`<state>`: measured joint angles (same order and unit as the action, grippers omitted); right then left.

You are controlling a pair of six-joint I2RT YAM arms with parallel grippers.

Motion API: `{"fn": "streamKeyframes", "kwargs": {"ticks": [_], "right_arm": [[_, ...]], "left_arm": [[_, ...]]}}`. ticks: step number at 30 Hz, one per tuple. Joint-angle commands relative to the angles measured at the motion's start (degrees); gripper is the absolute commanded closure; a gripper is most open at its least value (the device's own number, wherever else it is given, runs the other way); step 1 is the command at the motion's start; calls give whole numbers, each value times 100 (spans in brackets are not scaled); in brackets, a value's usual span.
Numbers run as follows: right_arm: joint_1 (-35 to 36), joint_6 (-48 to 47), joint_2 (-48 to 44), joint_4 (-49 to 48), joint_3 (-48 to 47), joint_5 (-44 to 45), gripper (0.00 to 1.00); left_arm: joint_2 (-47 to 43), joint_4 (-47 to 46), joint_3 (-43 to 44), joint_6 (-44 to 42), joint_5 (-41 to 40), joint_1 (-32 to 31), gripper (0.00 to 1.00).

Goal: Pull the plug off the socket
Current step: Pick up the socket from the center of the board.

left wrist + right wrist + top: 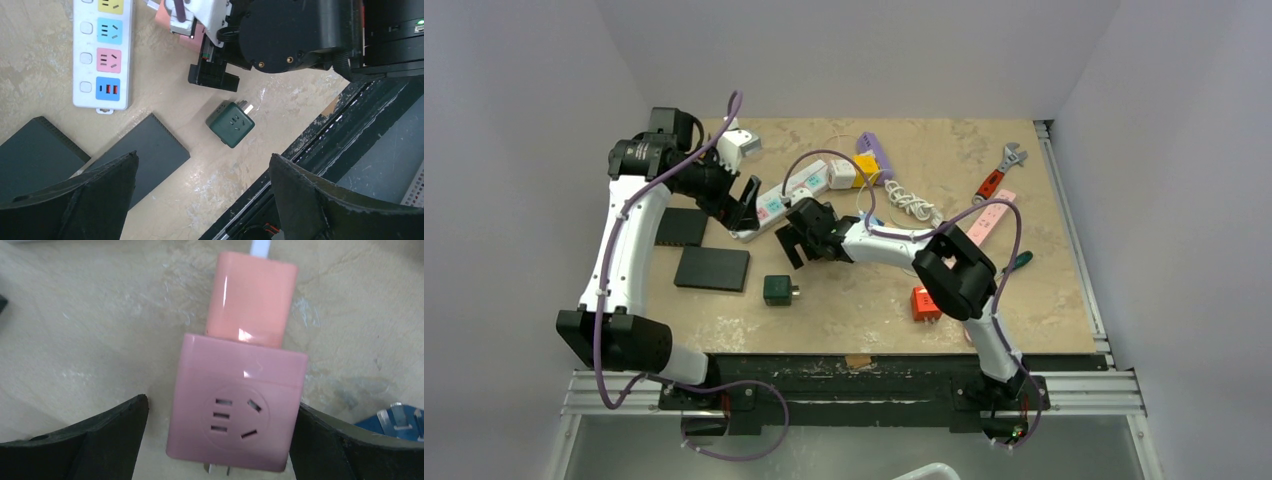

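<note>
A pink cube socket [237, 410] lies on the table with a salmon plug [252, 297] pushed into its far side; a white cable leaves the plug's top. My right gripper [221, 405] is open and straddles the cube: the right finger sits close beside it, the left finger stands a gap away. From above, the right gripper [796, 238] hides the cube. My left gripper [746, 205] is open and empty, hovering by the end of the white power strip [789, 190]; in its own view the left gripper [202, 165] has table and part of a flat black box between its fingers.
A green cube adapter [776, 290] and two flat black boxes [712, 268] lie near the left arm. An orange adapter [924, 303], pink power strip [989, 218], coiled white cable [911, 203] and wrench [999, 172] lie to the right. A blue plug [400, 420] sits beside the cube.
</note>
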<state>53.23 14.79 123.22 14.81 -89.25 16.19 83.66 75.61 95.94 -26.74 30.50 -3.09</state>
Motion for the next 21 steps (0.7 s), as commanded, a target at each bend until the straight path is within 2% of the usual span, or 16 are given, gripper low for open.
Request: {"fn": "streamKeyframes", "kwargs": {"ticks": [1,3,5,7,9,11,12,15,21], "right_arm": [[-15,-198,211,-353,-441,97,2],[-9,-189,294,-438,-423,9,11],[-15,-173,249,-573,-275,-57,26],[-15,-148,122,-655,-93,-26,50],[-15,-176,-30,-710,52,30,67],[-15,-229,-205,-742,151,125,95],[-15,-273,-281,-742,184,151,100],[-25,-556,-713,-801,329,26,100],[-259,-1072,-2071,-1044,956,-1659,100]], "left_arm": [[-184,19,-7,-95,293,78,0],[-236,-17,-71,-102,308,96,0],[-282,-37,-106,-141,302,105,0],[-302,-58,-142,-187,307,116,0],[-277,-85,-174,-213,300,124,0],[-225,-88,-189,-276,314,125,0],[-198,-83,-196,-298,322,125,0],[-149,-72,-252,-436,417,125,0],[-202,13,-533,-1304,895,124,0]]}}
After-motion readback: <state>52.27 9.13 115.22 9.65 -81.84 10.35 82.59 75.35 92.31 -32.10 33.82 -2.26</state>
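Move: The pink socket sits almost between the right hand's open fingers, about 2 cm ahead, 1 cm to the left and roughly level, with the pink plug in its far side, some 6 cm ahead and 2 cm left. The dark green socket is about 8 cm back and 6 cm left; the blue plug is 2 cm ahead, 9 cm right. From the left hand, the pink socket lies roughly 8 cm ahead, 12 cm right and 24 cm below. The right hand slides about 2 cm forward and left over the table with its fingers wide open, then closes them part way until they pinch the pink socket by its two opposite sides. Keeping that grip, it draws back and to the right by a good 2 cm each way and lifts the socket some 3 cm, turning only slightly counter-clockwise, away from the white power strip. ##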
